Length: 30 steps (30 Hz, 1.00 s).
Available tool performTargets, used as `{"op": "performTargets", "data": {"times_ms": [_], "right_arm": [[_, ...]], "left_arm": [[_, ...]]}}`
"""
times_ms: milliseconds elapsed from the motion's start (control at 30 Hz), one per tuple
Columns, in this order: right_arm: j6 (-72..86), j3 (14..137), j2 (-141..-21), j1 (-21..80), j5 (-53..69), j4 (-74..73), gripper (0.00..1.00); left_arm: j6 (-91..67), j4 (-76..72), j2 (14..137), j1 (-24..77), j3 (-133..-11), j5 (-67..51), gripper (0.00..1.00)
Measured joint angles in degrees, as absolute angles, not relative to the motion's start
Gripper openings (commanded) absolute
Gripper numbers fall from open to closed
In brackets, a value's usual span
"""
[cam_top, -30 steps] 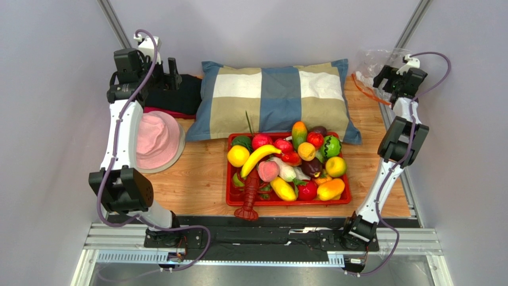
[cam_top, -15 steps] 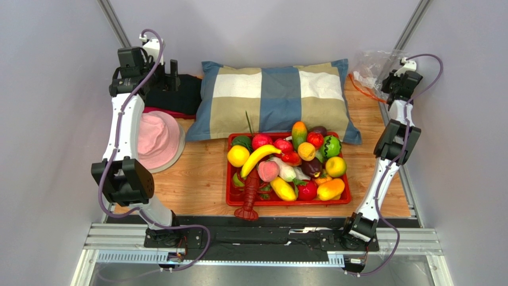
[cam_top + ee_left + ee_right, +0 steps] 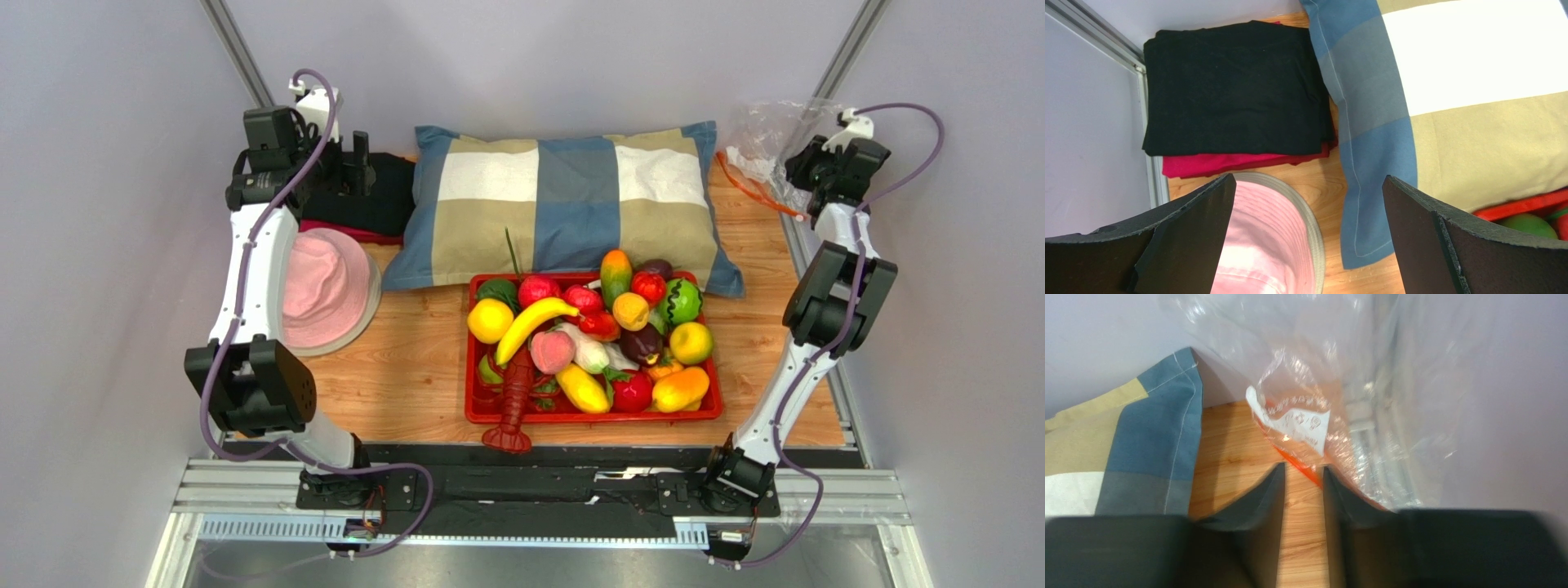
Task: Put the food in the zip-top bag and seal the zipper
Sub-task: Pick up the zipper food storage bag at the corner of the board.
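The food (image 3: 577, 343), glossy toy fruit and vegetables such as a yellow banana (image 3: 534, 325) and a pink peach (image 3: 552, 352), lies heaped in a red tray (image 3: 589, 418) at the table's middle. The clear zip-top bag (image 3: 767, 129) lies crumpled in the far right corner, and its orange zipper (image 3: 748, 181) faces the table. My right gripper (image 3: 803, 165) hovers at the bag's mouth. In the right wrist view the jaws of the right gripper (image 3: 1303, 467) stand a narrow gap apart with bare wood between them. The zipper (image 3: 1289, 458) crosses just beyond the tips. My left gripper (image 3: 1308, 179) hangs wide open and holds nothing.
A checked pillow (image 3: 564, 196) lies across the back. A pink hat (image 3: 321, 292) and folded black cloth (image 3: 368, 196) over red cloth (image 3: 1229, 164) sit at the far left. A red toy lobster (image 3: 512, 404) hangs over the tray's front rim. Walls close in left and right.
The right arm has reached farther into the far right corner toward the bag, and its jaws have gone from wide to a narrow gap. The left arm has shifted only slightly.
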<state>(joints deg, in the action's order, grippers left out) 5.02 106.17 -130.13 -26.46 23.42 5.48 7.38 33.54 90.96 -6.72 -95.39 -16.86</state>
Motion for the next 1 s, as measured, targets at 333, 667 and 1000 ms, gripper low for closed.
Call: {"op": "performTargets", "data": {"times_ms": [333,667,1000], "right_arm": [[3.9,124.4,-136.7,-26.3,15.6,-7.6,1.00],[-0.6,126.4,-144.3,-24.3,8.1,-12.9,1.00],[-3.7,135.4,-151.7,-23.7,7.6,-16.9,0.99]], "left_arm": [[7.2,32.2,85.8,-6.7,-90.2,-17.4,0.99],[7.2,31.9,85.0,-6.7,-88.8,-16.4,0.99],[7.3,32.4,89.6,-6.7,-93.4,-15.7,0.99]]}}
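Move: The zip-top bag's orange zipper edge lies under and beyond the right gripper, its middle about 6 cm straight ahead and roughly 13 cm down. The pillow's middle is some 44 cm to the left, 3 cm ahead and 10 cm lower; the red food tray's middle is about 41 cm left, 29 cm back and 12 cm lower. From the left gripper the zipper is roughly 82 cm right, 21 cm ahead and 27 cm down. Open the right gripper wide from nearly shut as you lift it about 4 cm and swing it right, then sink it about 14 cm to the bag's zipper edge, ending slightly forward and right of the start. Tip the fingers some 15 degrees further down and turn them a little clockwise, so the open pads come around the orange band. Let the empty left hand ease back 2 cm and return. ##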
